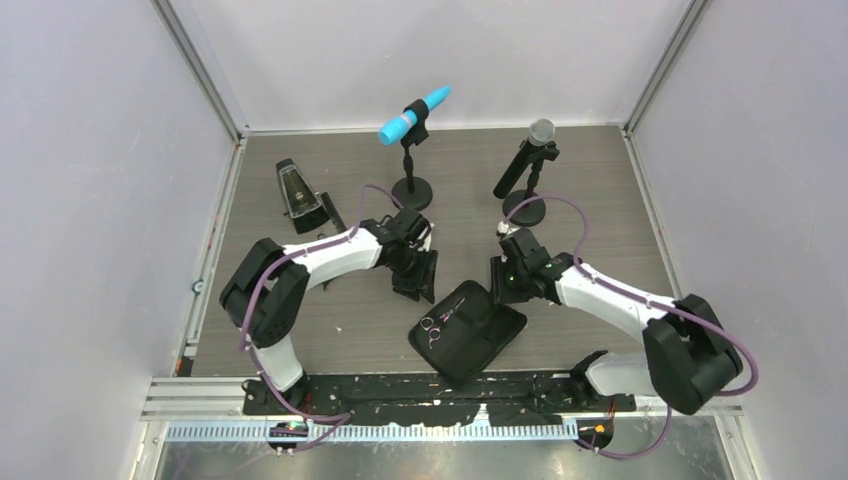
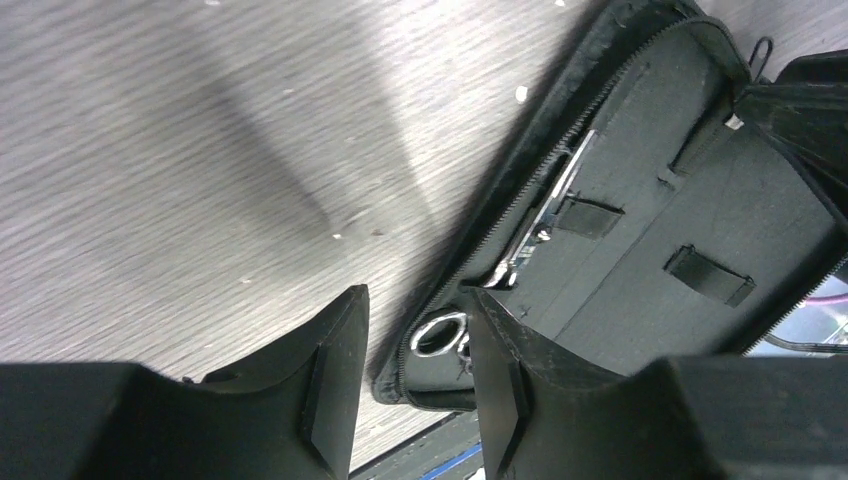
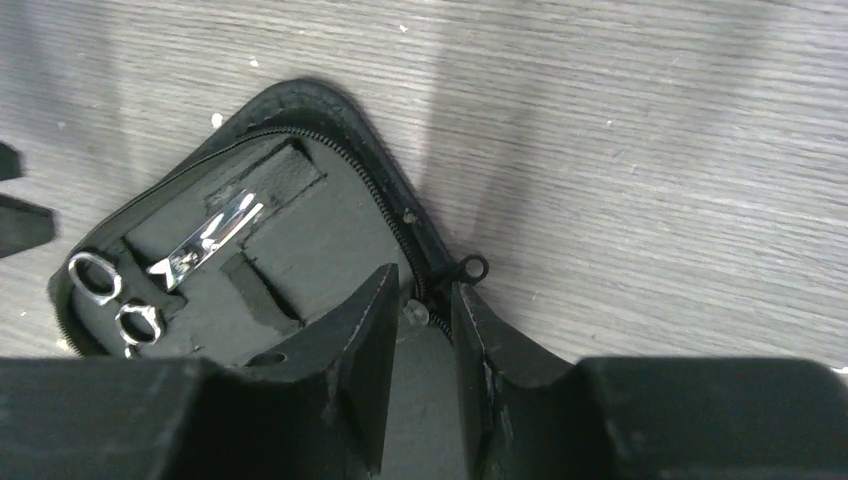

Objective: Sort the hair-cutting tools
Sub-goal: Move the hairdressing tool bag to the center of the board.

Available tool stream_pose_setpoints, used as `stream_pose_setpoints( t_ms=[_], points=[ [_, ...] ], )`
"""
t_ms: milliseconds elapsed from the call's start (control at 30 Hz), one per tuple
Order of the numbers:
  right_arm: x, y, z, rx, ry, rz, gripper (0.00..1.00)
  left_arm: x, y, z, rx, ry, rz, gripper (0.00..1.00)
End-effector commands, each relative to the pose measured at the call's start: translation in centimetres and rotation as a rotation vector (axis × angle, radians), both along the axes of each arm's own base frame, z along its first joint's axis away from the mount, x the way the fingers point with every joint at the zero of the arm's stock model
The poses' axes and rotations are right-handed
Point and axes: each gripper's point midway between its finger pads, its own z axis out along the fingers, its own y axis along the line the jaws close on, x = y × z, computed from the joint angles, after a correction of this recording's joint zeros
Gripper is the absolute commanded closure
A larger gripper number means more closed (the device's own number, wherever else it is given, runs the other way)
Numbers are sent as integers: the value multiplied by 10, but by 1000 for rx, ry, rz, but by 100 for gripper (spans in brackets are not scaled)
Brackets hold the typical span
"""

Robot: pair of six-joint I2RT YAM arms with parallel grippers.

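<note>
A black zip case (image 1: 490, 335) lies open at the middle of the table's front edge. A pair of silver scissors (image 1: 432, 330) is tucked under a strap inside it. In the right wrist view the scissors (image 3: 170, 265) lie at the case's left end, ring handles toward me. My right gripper (image 3: 422, 285) is open, its tips straddling the case's zip rim (image 3: 400, 215) beside the zip pull (image 3: 472, 267). My left gripper (image 2: 415, 293) is open over the case's corner (image 2: 400, 385). One scissors ring (image 2: 440, 333) shows between its fingers, untouched.
A black metronome (image 1: 297, 192) stands at the back left. A blue microphone on a stand (image 1: 412, 115) and a black microphone on a stand (image 1: 527, 165) are at the back. Walls close in on three sides.
</note>
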Motion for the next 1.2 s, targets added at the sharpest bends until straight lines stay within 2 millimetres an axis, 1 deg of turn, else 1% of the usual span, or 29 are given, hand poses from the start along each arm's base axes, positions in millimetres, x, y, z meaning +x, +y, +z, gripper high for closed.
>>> stream_pose_setpoints(
  t_ms=[0, 67, 100, 133, 167, 200, 233, 267, 300, 333, 367, 400, 433, 467, 500, 533, 600, 633, 667, 767, 800, 900, 1033, 1167],
  points=[
    [10, 10, -12, 7, 1, 16, 66, 23, 25, 20, -24, -102, 103, 56],
    [20, 14, -18, -8, -11, 36, 67, 35, 50, 27, -14, -140, 170, 56],
    [30, 19, -20, -13, -28, 54, 67, 38, 61, 29, -5, -152, 193, 55],
    [36, 21, -21, -20, -40, 61, 67, 43, 75, 29, 14, -161, 217, 55],
    [49, 28, -20, -25, -65, 81, 67, 45, 87, 30, 40, -167, 238, 54],
    [57, 31, -19, -30, -79, 90, 67, 51, 101, 31, 67, -179, 264, 54],
    [72, 39, -16, -31, -108, 110, 67, 54, 113, 32, 82, -185, 290, 53],
    [79, 44, -14, -29, -123, 120, 67, 58, 123, 32, 91, -192, 315, 53],
    [94, 53, -8, -24, -157, 142, 67, 63, 134, 33, 101, -199, 346, 53],
    [107, 63, 4, 0, -191, 158, 67, 67, 144, 34, 117, -206, 374, 53],
    [113, 69, 5, 4, -209, 184, 67, 73, 156, 34, 138, -212, 403, 53],
    [123, 76, 16, 15, -241, 201, 66, 78, 167, 34, 163, -214, 432, 53],
    [126, 81, 23, 33, -255, 217, 63, 84, 180, 32, 192, -214, 463, 53],
    [131, 86, 35, 51, -288, 228, 60, 89, 191, 32, 219, -214, 492, 53],
    [131, 90, 42, 73, -299, 242, 58, 94, 201, 31, 243, -212, 519, 53],
    [131, 92, 54, 97, -329, 248, 54, 99, 208, 30, 252, -206, 540, 53],
    [123, 95, 67, 145, -354, 265, 50, 108, 229, 29, 307, -212, 595, 53],
    [118, 97, 71, 169, -358, 278, 48, 111, 238, 27, 335, -214, 619, 53],
    [112, 95, 76, 189, -373, 279, 47, 113, 244, 25, 348, -206, 634, 53],
    [94, 90, 80, 228, -392, 286, 44, 117, 259, 17, 386, -179, 667, 53],
    [87, 85, 80, 238, -399, 284, 43, 118, 262, 14, 394, -169, 674, 53],
    [72, 80, 84, 272, -426, 284, 42, 120, 267, 2, 412, -128, 690, 53],
    [62, 75, 89, 296, -448, 286, 42, 123, 272, 4, 433, -113, 719, 53],
    [56, 73, 94, 313, -463, 286, 41, 124, 265, 5, 408, -79, 708, 53]
  ],
)
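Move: The right hand hovers about 3 cm over the far right edge of the hairdressing tool bag; the bag's middle lies some 9 cm to its left and 10 cm back. The scissors in the bag are about 16 cm left and 7 cm back, the microphone stand's foot 26 cm ahead and 8 cm right. From the left hand the loose thinning scissors lie about 26 cm left, 11 cm ahead and 4 cm below, with a hair clip 20 cm left and 6 cm ahead, and the comb 23 cm left and 23 cm ahead. Forward and left, after dipping about 2 cm, the right hand pushes the bag along by its edge near the zipper pull for some 11 cm, then backs off and lifts clear, its fingers opening wider. The left hand meanwhile swings about 26 cm left and 11 cm forward, away from the bag to just above the thinning scissors, turning some 40 degrees counter-clockwise with fingers staying open. ##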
